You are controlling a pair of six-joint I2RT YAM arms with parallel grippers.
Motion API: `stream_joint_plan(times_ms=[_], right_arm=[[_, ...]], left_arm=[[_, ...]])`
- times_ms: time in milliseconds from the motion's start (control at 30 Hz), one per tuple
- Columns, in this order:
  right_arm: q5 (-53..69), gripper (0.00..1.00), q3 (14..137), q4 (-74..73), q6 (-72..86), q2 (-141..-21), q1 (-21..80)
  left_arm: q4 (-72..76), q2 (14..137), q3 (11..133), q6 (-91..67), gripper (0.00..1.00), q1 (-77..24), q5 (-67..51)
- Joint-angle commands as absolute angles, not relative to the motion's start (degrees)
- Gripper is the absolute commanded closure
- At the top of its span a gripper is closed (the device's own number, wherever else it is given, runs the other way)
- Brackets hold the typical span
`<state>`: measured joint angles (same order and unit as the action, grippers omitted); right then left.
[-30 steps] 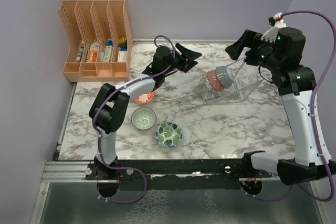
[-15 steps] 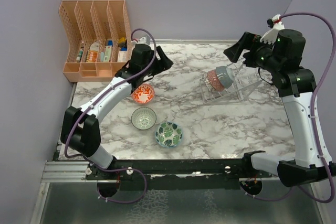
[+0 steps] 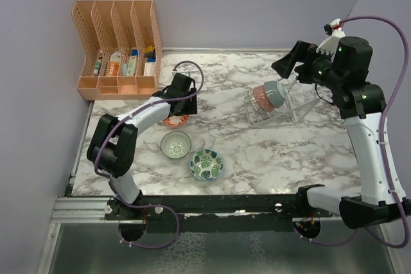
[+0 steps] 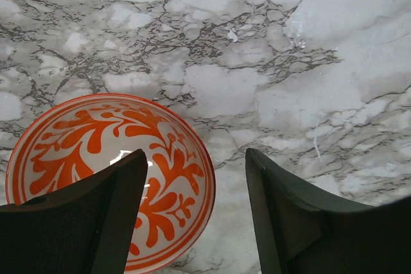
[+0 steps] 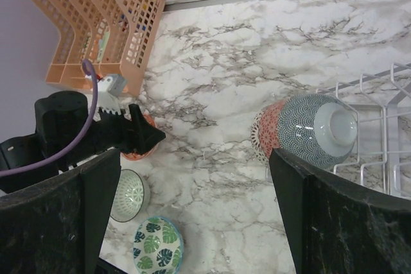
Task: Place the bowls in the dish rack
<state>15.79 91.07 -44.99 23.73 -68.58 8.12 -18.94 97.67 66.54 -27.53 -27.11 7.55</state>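
An orange-red bowl (image 4: 109, 171) sits on the marble, and my left gripper (image 4: 196, 158) hangs open just above its right rim. One finger is over the bowl's inside, the other over bare marble; from above, the gripper (image 3: 182, 102) hides part of that bowl (image 3: 173, 120). A pale lattice bowl (image 3: 176, 144) and a leaf-print bowl (image 3: 206, 164) lie nearer the front. The clear dish rack (image 3: 292, 104) holds a reddish patterned bowl (image 5: 266, 129) and a grey scale-patterned bowl (image 5: 308, 123) on edge. My right gripper (image 3: 289, 63) hovers open and empty above the rack.
An orange plastic file organiser (image 3: 119, 46) with small items stands at the back left against the wall. Purple walls close off the left, back and right sides. The arm bases and a black rail run along the near edge.
My left arm has swung back from the middle of the table to the left and come down over the orange-red bowl, jaws a little wider. The right arm has barely moved.
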Motion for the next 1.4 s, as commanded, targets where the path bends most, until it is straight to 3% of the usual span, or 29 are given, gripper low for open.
stream_joint_plan(times_ms=[0, 267, 467, 533, 800, 1000, 1133, 1367], right_arm=[[17.1, 0.0, 90.9, -44.9, 24.1, -66.9, 7.7], [16.0, 0.0, 91.3, -45.4, 23.7, -66.5, 7.7], [15.6, 0.01, 91.5, -45.3, 23.8, -66.5, 7.7], [15.5, 0.0, 91.5, -45.4, 23.8, -66.3, 7.7], [15.0, 0.0, 93.1, -46.3, 23.9, -65.9, 7.7], [14.1, 0.0, 94.9, -46.2, 25.9, -66.2, 7.7], [14.5, 0.0, 98.7, -45.0, 28.9, -67.3, 7.7], [18.0, 0.0, 107.4, -42.5, 34.3, -70.2, 7.7]], left_arm=[[-19.5, 101.0, 67.8, -23.2, 0.39, -27.5, 9.1], [-21.5, 101.6, 66.5, -22.3, 0.56, -28.9, 11.0], [-23.1, 100.4, 66.9, -21.0, 0.84, -29.4, 12.1], [-23.4, 100.2, 66.9, -20.6, 1.0, -29.4, 11.9], [-23.9, 95.6, 68.1, -19.7, 1.0, -29.4, 8.3], [-19.6, 88.9, 76.2, -29.1, 1.0, -29.5, -7.0], [-4.0, 85.9, 76.7, -46.5, 1.0, -29.8, -17.7], [27.3, 86.4, 71.4, -74.0, 1.0, -31.2, -21.1]])
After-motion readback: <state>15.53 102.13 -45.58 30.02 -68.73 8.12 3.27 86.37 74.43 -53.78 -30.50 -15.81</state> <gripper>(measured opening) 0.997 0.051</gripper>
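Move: The orange bowl's middle lies about 5 cm to the left hand's left, level with it fore and aft and some 5 cm below, its right rim just under the gap between the open fingers. The pale green bowl sits roughly 13 cm nearer the base than the orange bowl; the leaf bowl is about 21 cm back and 8 cm right of the hand. The dish rack stands some 37 cm to its right, 3 cm ahead. From the right hand the orange bowl is about 37 cm left, 6 cm ahead and 35 cm down. Down about 3 cm and slightly back, the left hand straddles the orange bowl's right-hand rim and closes its open fingers, pinching the wall. After a short hold it lifts ever faster, ending some 24 cm above its starting height and 12 cm to the right, rolling its left side down about 50 degrees. The right hand, empty and open, rises nearly 8 cm late on. ##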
